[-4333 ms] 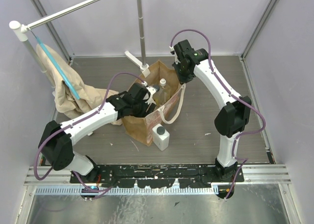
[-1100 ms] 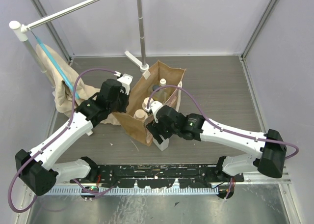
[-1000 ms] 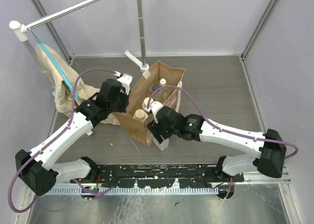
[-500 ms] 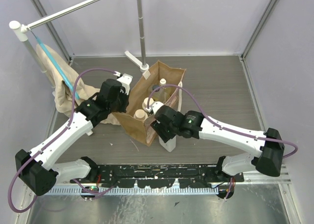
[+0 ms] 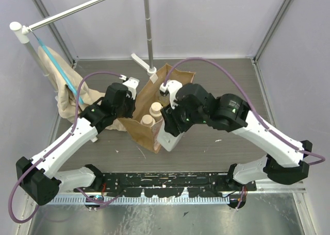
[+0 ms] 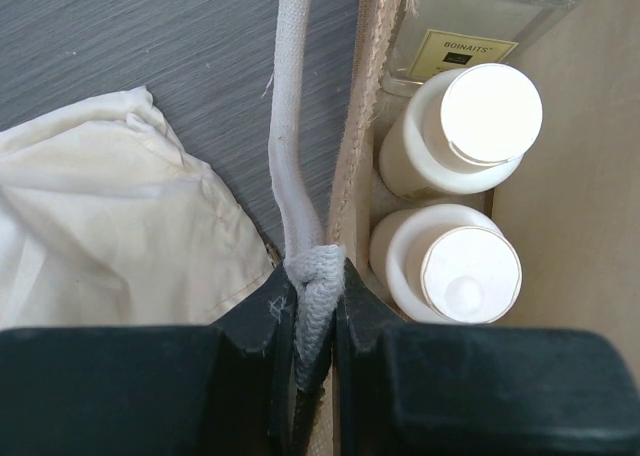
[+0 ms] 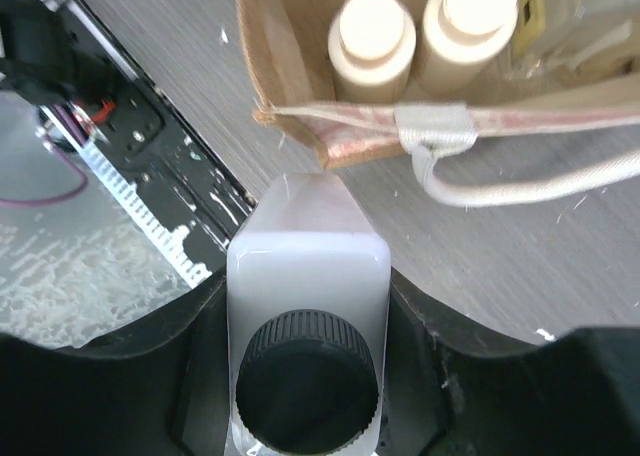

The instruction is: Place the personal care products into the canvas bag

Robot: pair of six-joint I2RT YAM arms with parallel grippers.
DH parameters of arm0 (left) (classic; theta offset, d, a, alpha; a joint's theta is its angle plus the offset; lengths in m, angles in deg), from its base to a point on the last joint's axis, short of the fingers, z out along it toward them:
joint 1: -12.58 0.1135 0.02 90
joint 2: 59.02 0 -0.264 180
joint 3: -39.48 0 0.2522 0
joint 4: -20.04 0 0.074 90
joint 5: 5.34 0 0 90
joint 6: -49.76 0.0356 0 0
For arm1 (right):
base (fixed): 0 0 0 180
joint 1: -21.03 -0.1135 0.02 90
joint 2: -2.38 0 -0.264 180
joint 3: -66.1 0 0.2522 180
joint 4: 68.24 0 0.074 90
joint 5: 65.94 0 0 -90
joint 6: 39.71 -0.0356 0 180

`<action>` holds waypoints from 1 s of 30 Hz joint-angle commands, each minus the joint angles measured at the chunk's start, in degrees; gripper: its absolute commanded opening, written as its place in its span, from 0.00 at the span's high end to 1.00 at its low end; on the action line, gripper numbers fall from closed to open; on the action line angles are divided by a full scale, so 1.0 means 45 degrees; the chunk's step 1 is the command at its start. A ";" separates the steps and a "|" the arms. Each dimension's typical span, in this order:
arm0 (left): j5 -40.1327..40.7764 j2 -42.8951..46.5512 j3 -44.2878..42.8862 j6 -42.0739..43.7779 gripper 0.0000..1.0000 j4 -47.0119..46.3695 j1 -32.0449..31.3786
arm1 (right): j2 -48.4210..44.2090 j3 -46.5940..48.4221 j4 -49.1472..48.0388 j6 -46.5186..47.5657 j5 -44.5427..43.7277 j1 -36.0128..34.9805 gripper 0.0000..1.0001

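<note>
The canvas bag stands open mid-table. My left gripper is shut on the bag's cream handle at the left rim. Two cream round bottles and a slim clear bottle stand inside the bag. My right gripper is shut on the white square dark-capped bottle and holds it in the air just in front of the bag's near rim. The beige white-capped bottle is hidden under my right arm.
A beige cloth with a blue strap hangs from a rack at the left and spreads beside the bag. A metal pole on a white foot stands behind the bag. The black base rail runs along the near edge.
My right gripper closed on the white square bottle beside the bag and lifted it off the table. My left gripper has kept hold of the handle in place.
</note>
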 commanded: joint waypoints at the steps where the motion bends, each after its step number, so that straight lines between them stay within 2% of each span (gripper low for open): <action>1: -0.0264 0.0061 0.0030 0.0083 0.81 0.0094 0.0018 | 0.0685 0.3970 -0.0564 0.0432 -0.0483 -0.0017 0.99; 4: -0.0298 0.0041 0.0039 0.0084 0.81 0.0052 0.0033 | 0.1598 0.6371 -0.0874 0.1483 -0.0657 -0.0017 0.99; 11: -0.0382 0.0084 0.0045 0.0104 0.81 0.0026 0.0018 | 0.3398 0.8437 -0.2510 0.3797 -0.1123 0.0115 0.99; 15: -0.0418 0.0223 0.0034 0.0066 0.81 0.0073 0.0018 | 0.4073 0.8173 -0.2836 0.4089 -0.0221 0.1361 0.99; 18: -0.0484 0.0331 -0.0045 -0.0010 0.82 0.0261 0.0018 | 0.4195 0.7170 -0.3037 0.4141 -0.0113 0.1805 0.99; 24: -0.0345 0.0539 -0.0030 -0.0070 0.82 0.0578 0.0018 | 0.4332 0.5322 -0.3022 0.3942 -0.0413 0.2162 0.99; 30: -0.0333 0.0472 -0.0205 -0.0033 0.82 0.0661 0.0029 | 0.4420 0.4800 -0.3261 0.3597 0.0008 0.2297 0.99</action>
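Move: The right hand, already holding the white black-capped bottle, has the middle of the open canvas bag about 14 cm ahead, 5 cm to its left and 17 cm below. Inside, the near white-lidded bottle stands some 11 cm ahead and 10 cm left, the far one about 15 cm ahead and 7 cm left, both roughly 20 cm below. From the left hand, the bag's middle lies level fore and aft, about 10 cm right and 7 cm below. Up first, by some 13 cm, while going forward and left, the right hand then swings on forward over the bag's right-hand wall and sinks again about as far into place above the mouth. Its fingers keep their grip on the white bottle and tip up roughly 20 degrees mid-arc, then about half back; the left hand keeps pinching the bag's left rim by the handle, holding it open. ##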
